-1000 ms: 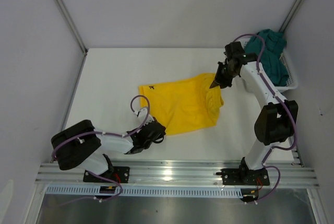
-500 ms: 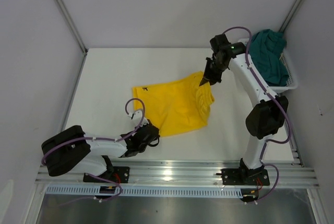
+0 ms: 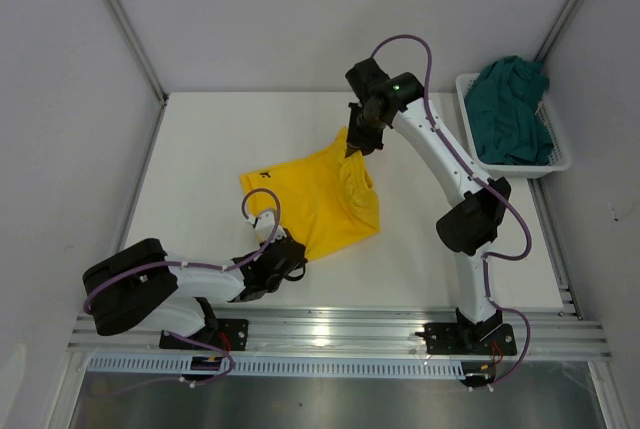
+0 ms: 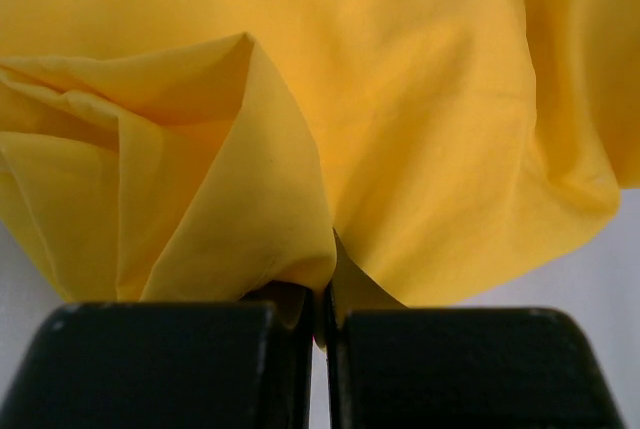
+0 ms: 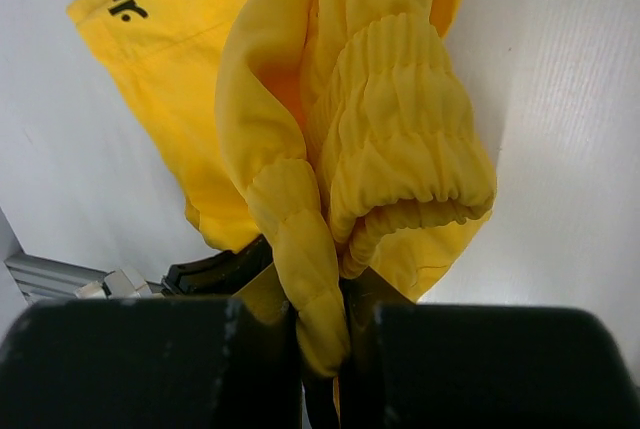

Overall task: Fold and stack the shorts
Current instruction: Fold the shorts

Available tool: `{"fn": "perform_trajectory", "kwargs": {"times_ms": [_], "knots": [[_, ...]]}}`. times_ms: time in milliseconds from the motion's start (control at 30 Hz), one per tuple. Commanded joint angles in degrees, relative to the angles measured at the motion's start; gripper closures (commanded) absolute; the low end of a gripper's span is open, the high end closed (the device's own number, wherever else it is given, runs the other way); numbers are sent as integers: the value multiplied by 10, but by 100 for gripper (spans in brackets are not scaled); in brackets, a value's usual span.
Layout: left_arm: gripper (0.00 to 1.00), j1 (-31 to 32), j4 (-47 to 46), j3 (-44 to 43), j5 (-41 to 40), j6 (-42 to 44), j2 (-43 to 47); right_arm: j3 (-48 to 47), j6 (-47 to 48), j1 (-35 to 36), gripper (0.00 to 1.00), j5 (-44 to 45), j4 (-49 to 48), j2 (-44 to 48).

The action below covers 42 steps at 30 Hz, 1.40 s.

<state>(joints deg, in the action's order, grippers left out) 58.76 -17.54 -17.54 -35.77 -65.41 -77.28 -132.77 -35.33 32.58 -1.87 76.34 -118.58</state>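
The yellow shorts (image 3: 310,199) lie partly lifted in the middle of the table, a small dark logo (image 3: 265,175) near their left corner. My right gripper (image 3: 352,149) is shut on their gathered elastic waistband (image 5: 400,159) and holds that edge above the table. Down at the near hem, my left gripper (image 3: 296,253) is shut on a fold of the same yellow fabric (image 4: 260,219). The dark teal shorts (image 3: 512,109) lie bunched in the basket at the far right.
A white mesh basket (image 3: 555,161) stands at the back right against the wall. Enclosure walls close in the table on the left, back and right. The aluminium rail (image 3: 340,334) with both arm bases runs along the near edge.
My right gripper has carried the waistband edge to the left and toward the back, away from the basket, folding the shorts over themselves. The left gripper has slid slightly left, still holding the hem.
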Motion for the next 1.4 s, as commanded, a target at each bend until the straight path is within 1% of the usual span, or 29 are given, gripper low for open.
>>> {"fn": "perform_trajectory", "kwargs": {"times_ms": [0,233,300,333,367,433,467,533,567,600,633,667,700,733,767,800,867,900,1000,1033,1167,1233,1267,1300,1333,1367], "knots": [[100,7,-25,10,2,17,-8,-8,-18,19,100,18,72,-18],[100,6,-28,19,13,14,-7,20,-27,53,100,-34,3,-28],[94,6,-21,21,22,16,4,27,-26,61,100,-39,-12,-30],[89,7,-19,22,29,21,13,29,-25,61,100,-37,-13,-31],[68,7,-16,28,41,28,26,29,-24,58,100,-34,-13,-34],[37,19,-7,42,40,34,62,30,-19,53,100,-38,-14,-38],[18,20,-4,69,43,34,109,30,-16,50,100,-39,-15,-38],[7,21,39,91,48,20,164,28,-4,44,100,-41,-19,-40],[5,21,61,100,50,17,224,27,1,43,100,-42,-19,-40],[4,21,115,101,54,13,255,25,10,41,100,-47,-22,-42],[3,21,148,103,57,11,287,25,15,41,100,-49,-23,-42],[3,21,178,102,57,9,355,25,18,41,100,-50,-24,-44],[3,21,252,95,54,6,391,26,22,41,100,-52,-25,-45],[2,21,288,91,50,6,427,27,25,41,100,-52,-26,-44],[2,21,320,84,46,7,462,29,25,40,100,-52,-26,-45],[1,21,379,67,38,11,529,30,26,40,100,-53,-29,-45],[1,21,430,52,24,17,583,40,25,39,100,-59,-36,-43],[1,20,470,26,16,19,618,44,25,39,100,-73,-47,-40],[1,18,536,-9,-25,14,627,66,18,40,100,-107,-79,-27],[1,16,548,-34,-49,14,618,71,17,43,100,-113,-87,-24],[1,0,581,-72,-83,24,563,75,13,52,100,-138,-116,-9],[1,-24,566,-81,-78,43,532,75,15,53,100,-147,-119,-3],[1,-39,553,-82,-54,72,522,75,15,54,100,-150,-123,-1],[1,-75,530,-81,-36,86,513,76,17,53,100,-156,-126,2],[1,-95,518,-81,-16,102,503,76,17,54,100,-161,-129,7],[1,-117,511,-81,22,125,486,78,17,53,100,-166,-135,10]]}}
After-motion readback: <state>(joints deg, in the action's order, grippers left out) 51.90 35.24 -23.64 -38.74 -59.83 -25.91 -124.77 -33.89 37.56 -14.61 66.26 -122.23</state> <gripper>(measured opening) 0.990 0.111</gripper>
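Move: The left hand is shut on the shorts' near edge, just above the table; their lying part centres some 16 cm straight ahead of it, with the logo corner about 27 cm ahead and 9 cm left. The right hand holds the gathered waistband up high: from it the lying part's middle is about 10 cm left, 1 cm back and 21 cm below, and the near right corner roughly 7 cm right, 6 cm back, as far down. After holding still briefly, the left hand opens wide and lets go of the shorts' near edge, backing off about 5 cm as it climbs and swings some 11 cm left, clear of the fabric. Meanwhile the right hand, still pinching the raised waistband, carries it about 7 cm left in two stages, sinking 5 cm and drawing slightly back over the lying part. ##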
